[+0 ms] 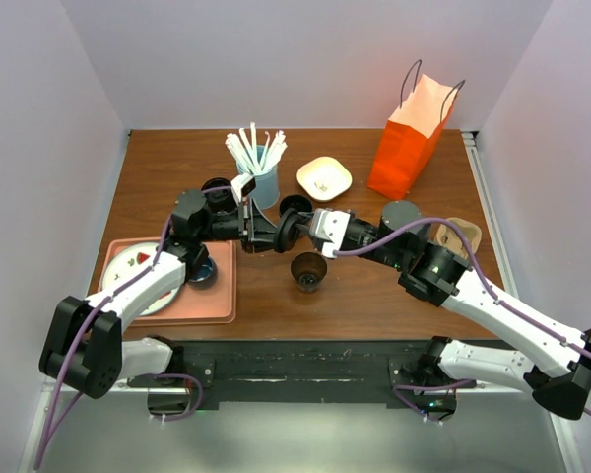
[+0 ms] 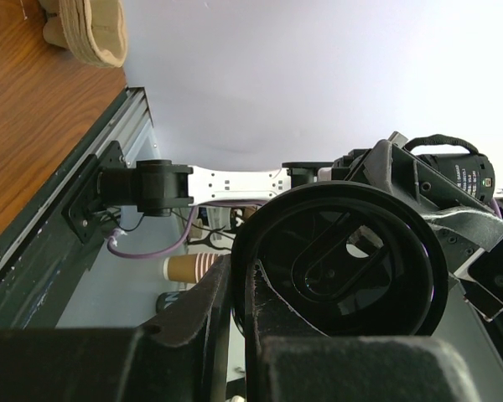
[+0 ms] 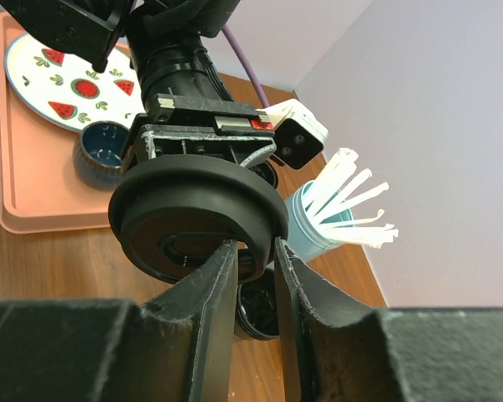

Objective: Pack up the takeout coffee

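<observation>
The takeout coffee's black cup [image 1: 308, 271] stands lidless on the wooden table, just below where the two arms meet. Its round black lid [image 1: 288, 233] hangs on edge in the air between the grippers. My left gripper [image 1: 276, 235] is shut on the lid's rim; in the left wrist view the rim sits pinched between the fingers [image 2: 193, 318] and the lid's hollow underside [image 2: 344, 260] faces the camera. My right gripper [image 3: 256, 251] straddles the opposite rim of the lid [image 3: 193, 209], its jaws narrowly apart, one finger across the top face.
An orange paper bag [image 1: 411, 138] stands at the back right. A blue tumbler of white straws [image 1: 261, 182] and a cream bowl [image 1: 324, 177] sit behind the arms. At the left, a pink tray [image 1: 217, 296] carries a watermelon plate [image 1: 138, 271] and a dark blue mug [image 1: 199, 271]. A cardboard carrier [image 1: 463, 236] lies to the right.
</observation>
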Available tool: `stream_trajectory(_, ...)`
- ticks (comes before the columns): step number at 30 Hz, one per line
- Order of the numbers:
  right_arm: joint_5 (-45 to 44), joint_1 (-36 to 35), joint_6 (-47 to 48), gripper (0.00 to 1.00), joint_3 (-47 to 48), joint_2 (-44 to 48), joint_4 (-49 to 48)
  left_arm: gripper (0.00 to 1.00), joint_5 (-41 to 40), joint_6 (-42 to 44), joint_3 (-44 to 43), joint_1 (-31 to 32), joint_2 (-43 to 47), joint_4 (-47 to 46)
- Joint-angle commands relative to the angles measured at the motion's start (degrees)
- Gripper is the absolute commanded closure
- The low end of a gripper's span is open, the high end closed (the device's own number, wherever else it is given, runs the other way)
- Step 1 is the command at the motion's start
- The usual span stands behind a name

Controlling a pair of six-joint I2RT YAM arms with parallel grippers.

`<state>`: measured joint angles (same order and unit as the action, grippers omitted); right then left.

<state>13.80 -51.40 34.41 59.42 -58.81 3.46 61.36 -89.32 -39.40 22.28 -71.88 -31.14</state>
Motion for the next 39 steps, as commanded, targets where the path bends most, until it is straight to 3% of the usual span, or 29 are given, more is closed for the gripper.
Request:
stream_trajectory(1, -1.9, -0.3, 2.9, 0.71, 0.2, 0.8, 0.2, 0.99, 2.2, 1.3, -0.9, 0.7, 2.0, 2.0)
stream_trajectory(14, -0.6, -0.6, 3.5, 0.72, 0.7, -0.3, 0.1, 0.99, 2.2, 2.1, -1.2, 0.9, 2.6, 4.0)
stream_trajectory(18, 0.1, -1.1, 2.8, 0.83, 0.6, -0.5, -1.4, 0.99, 2.3, 2.7, -1.2, 1.1, 2.5, 5.4)
stream_trajectory(24, 1.6, -1.6, -0.7, 1.00, 0.3, -0.8, -3.3, 0.90, 2.4, 2.9, -1.8, 1.1, 2.2, 5.7)
stream_trajectory(27, 1.5, -1.7, -3.5, 1.00, 0.6, -1.2, -2.5, 0.73, 1.9, 3.4, -2.6, 1.0, 2.1, 6.3)
stream_trajectory(28, 1.2, -1.7, -4.7, 1.00, 0.8, -1.3, -2.0, 0.61, 0.9, 4.1, -3.1, 0.9, 1.8, 7.7)
stream_trajectory(30, -0.7, -1.6, -9.2, 1.00, 1.7, -1.5, 0.1, 0.48, -1.7, 11.9, -7.4, 0.2, 1.0, 17.4)
stream_trajectory(31, -2.4, -1.8, -11.3, 1.00, 1.9, -1.5, 0.9, 0.25, -2.9, 19.5, -9.4, -0.3, -0.3, 21.4)
stream_trajectory(32, -4.3, -1.7, -16.5, 1.00, 3.2, -1.4, 2.1, 0.20, -4.4, 23.7, -13.7, -0.9, -1.1, 31.6)
stream_trajectory(35, -12.4, -1.7, -26.5, 1.00, 7.3, -1.7, 9.9, 0.15, -11.7, 38.5, -21.0, -5.0, -2.9, 50.3)
stream_trajectory(39, -21.5, -1.7, -39.7, 1.00, 16.0, -5.3, 29.2, 0.09, -24.3, 48.1, -23.9, -11.0, -2.0, 60.6)
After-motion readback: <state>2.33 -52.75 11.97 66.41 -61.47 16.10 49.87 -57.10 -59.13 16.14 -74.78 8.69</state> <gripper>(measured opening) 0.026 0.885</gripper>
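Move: The black lid stands on edge with its middle about 4 cm above the left hand, which pinches its rim; from the right hand, open astride the rim, that middle is some 3 cm lower, 2 cm back and 2 cm left. The near cup stands almost directly beneath the right hand, about 29 cm down and level fore and aft; the far cup is 13 cm ahead of that hand and 3 cm left, the straw holder roughly 20 ahead and 11 left. The lid changes hands: the right fingers sink about 1 cm and close on its rim while the left hand keeps its pinch almost still. Then the left fingers open wide, let go and sweep forward some 7 cm and a little left, away from the lid, as the wrist rolls its left side up. Keeping hold, the right hand tips its fingers down some 25 degrees and swings them clockwise. ##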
